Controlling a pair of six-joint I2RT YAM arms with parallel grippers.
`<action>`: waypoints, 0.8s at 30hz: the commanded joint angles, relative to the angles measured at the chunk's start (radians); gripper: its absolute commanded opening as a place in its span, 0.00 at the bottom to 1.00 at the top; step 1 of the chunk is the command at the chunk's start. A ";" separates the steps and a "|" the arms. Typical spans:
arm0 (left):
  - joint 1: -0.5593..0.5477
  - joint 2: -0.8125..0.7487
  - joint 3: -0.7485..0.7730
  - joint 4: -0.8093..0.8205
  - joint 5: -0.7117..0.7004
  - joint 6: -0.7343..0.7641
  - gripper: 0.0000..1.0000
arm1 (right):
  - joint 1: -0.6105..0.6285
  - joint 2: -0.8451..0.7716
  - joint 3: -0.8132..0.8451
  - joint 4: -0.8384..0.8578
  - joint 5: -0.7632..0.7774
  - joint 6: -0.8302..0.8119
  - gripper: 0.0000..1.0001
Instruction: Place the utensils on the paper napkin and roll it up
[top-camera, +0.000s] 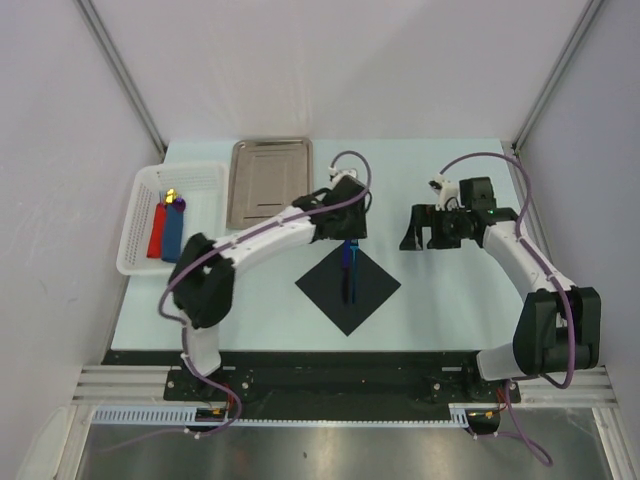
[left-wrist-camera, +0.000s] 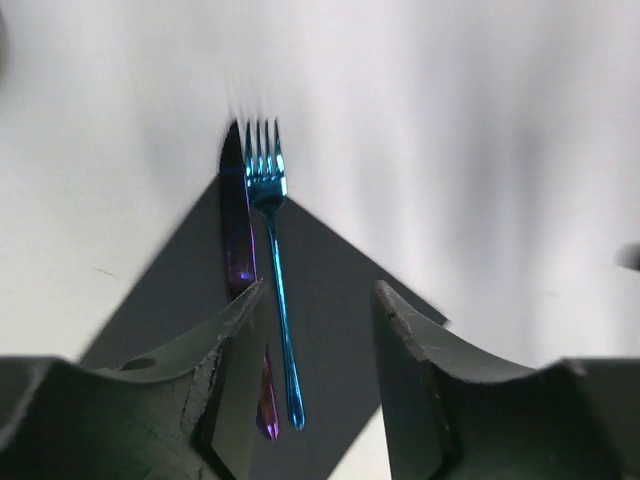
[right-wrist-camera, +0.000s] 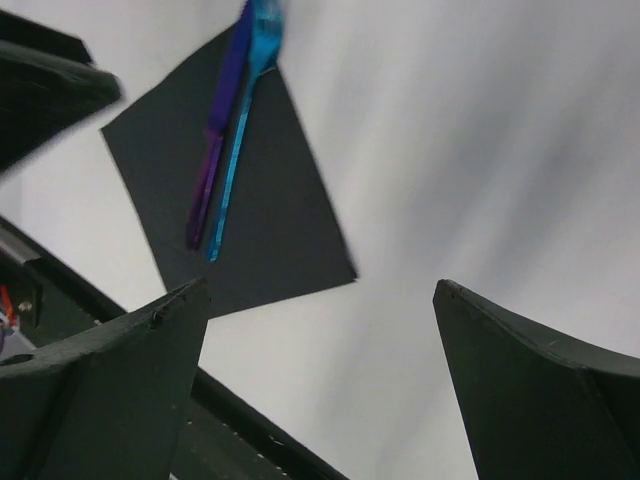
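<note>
The black paper napkin lies as a diamond in the middle of the table. Two utensils lie side by side on it, tips past its far corner: a bright blue fork and a dark purple knife. In the top view they show as two streaks, one blue and one dark purple. My left gripper hovers well above their tips, jaws apart and holding nothing. The fork lies free below the fingers. My right gripper hangs wide open and empty over bare table to the right, seeing the napkin and both utensils from the side.
A brown-grey tray sits at the back of the table. To its left stands a white basket with a flat red piece and a flat blue piece. A black rail runs along the near edge.
</note>
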 joint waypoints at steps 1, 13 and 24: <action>0.113 -0.206 -0.097 0.036 0.105 0.086 0.50 | 0.104 0.008 0.011 0.092 0.025 0.110 0.97; 0.285 -0.346 -0.376 0.020 0.359 0.269 0.27 | 0.358 0.167 0.076 0.194 0.340 0.266 0.18; 0.301 -0.285 -0.398 0.026 0.373 0.261 0.26 | 0.512 0.311 0.151 0.172 0.505 0.300 0.09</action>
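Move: The paper napkin's middle lies roughly 5 cm back and 17 cm left of the right hand, some 13 cm below. On it, the fork's middle is level with that hand and 15 cm left, the knife's a centimetre back and 17 cm left. From the left hand, the napkin's middle is about 7 cm straight back and 10 cm down; the fork's is 2 cm back, 1 cm right, the knife's 3 cm back, 1 cm left. Right hand, closing empty, sweeps 12 cm left and down towards the fork while left arcs 12 cm left, fingers narrowing. ##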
